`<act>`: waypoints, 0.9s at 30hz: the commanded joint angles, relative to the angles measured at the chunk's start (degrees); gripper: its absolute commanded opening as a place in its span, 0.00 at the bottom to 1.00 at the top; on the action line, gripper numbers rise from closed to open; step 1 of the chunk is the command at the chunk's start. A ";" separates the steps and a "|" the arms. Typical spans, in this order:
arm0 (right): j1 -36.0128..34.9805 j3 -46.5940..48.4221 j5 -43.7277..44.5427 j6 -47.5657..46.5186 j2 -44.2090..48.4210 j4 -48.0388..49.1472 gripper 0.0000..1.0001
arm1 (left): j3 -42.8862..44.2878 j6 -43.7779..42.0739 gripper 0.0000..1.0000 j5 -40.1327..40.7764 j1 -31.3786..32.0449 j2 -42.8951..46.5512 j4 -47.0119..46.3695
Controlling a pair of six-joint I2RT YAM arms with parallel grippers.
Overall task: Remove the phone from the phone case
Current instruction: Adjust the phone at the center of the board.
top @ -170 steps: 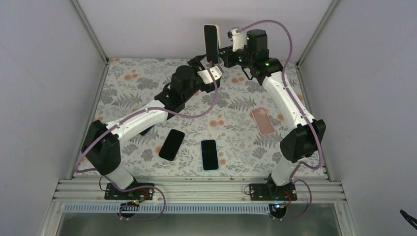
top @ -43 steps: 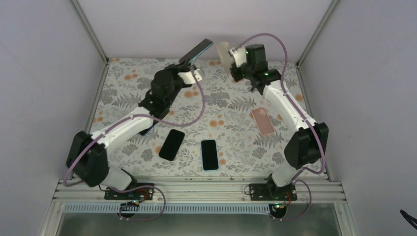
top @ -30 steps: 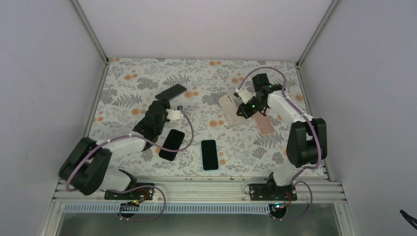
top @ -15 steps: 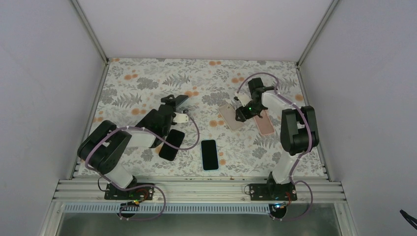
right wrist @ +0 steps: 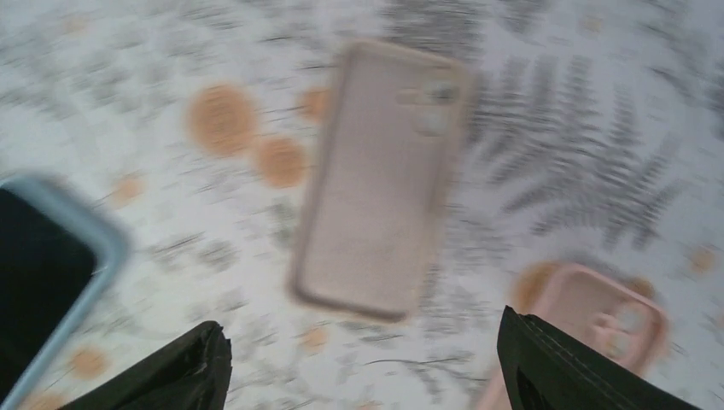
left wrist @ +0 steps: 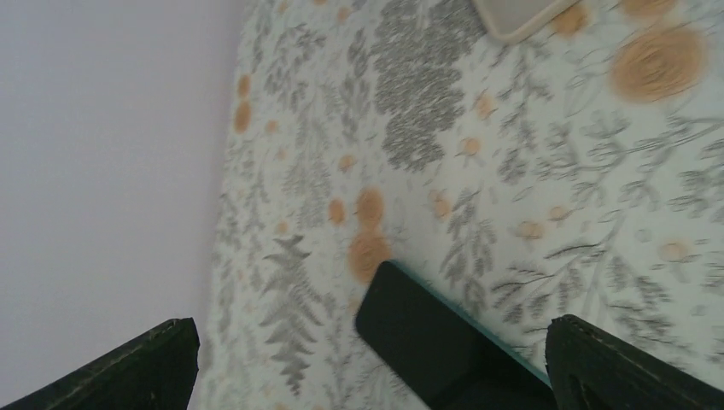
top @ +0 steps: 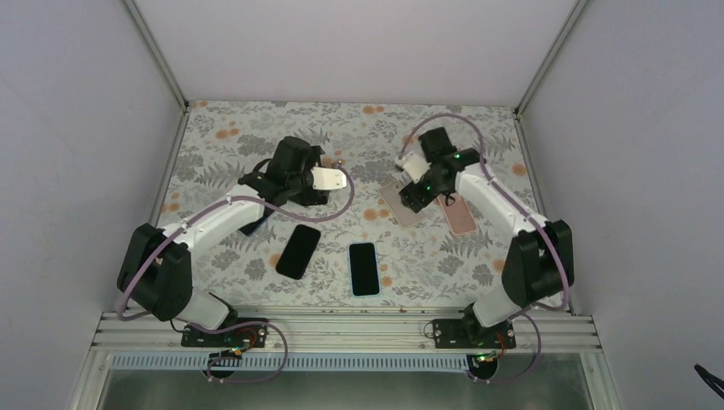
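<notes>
The black phone (left wrist: 444,342), with a teal edge, lies flat on the floral table between the wide-apart fingers of my left gripper (left wrist: 376,346), which is open and holds nothing. From above, the left gripper (top: 320,186) covers this phone. The empty beige phone case (right wrist: 384,171) lies flat on the table just beyond my right gripper (right wrist: 367,342), which is also open and empty. Seen from above, the right gripper (top: 412,195) hovers over the case (top: 398,207) at centre right. A corner of the case (left wrist: 512,13) shows in the left wrist view.
A pink case (top: 457,213) lies right beside the beige one. A bare black phone (top: 298,251) and a phone in a light blue case (top: 364,267) lie nearer the front. A dark object (top: 253,227) is partly hidden under the left arm. Walls close in three sides.
Both arms came down from the back with phone and case apart. Within the last second both grippers opened, leaving the phone and the beige case on the table, and rose slightly.
</notes>
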State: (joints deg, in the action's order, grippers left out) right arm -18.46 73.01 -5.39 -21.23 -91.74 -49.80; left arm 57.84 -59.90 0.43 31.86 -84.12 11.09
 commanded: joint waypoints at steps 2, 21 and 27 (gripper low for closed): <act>-13.26 -6.99 -5.61 -6.56 6.40 -6.62 0.80 | 7.95 10.01 1.00 -14.70 -5.44 -0.69 15.69; -45.10 -12.02 -21.40 -9.55 -8.51 -9.23 0.04 | 33.39 19.72 0.02 -29.02 0.09 -34.92 29.76; -46.05 -15.33 -16.84 -8.49 -9.75 -3.86 0.04 | 31.98 17.97 0.02 -27.61 2.40 -37.76 32.57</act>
State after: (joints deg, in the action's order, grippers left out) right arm -64.42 59.59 -23.97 -29.56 -101.27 -57.45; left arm 89.47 -41.32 -27.55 33.28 -121.12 40.58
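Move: The light-blue-cased phone near the board's center lies some 20 cm back and 16 cm to the left of the right gripper, 12 cm below it. The beige case is about 4 cm to that gripper's left; the pink case, 10 cm right and 3 cm back. From the left gripper the same phone is about 20 cm back, 14 cm right and 16 cm down; the black phone is 15 cm back and 4 cm left. Sweep the empty right gripper back about 30 cm, left and down, away from the beige case to just short of the light-blue-cased phone's near end, turning it some 55 degrees counter-clockwise and shutting it. Lift the left gripper slightly forward, then bring it right and down, closer to that phone but well beyond its far end, closing its fingers and tipping them down about 50 degrees. ##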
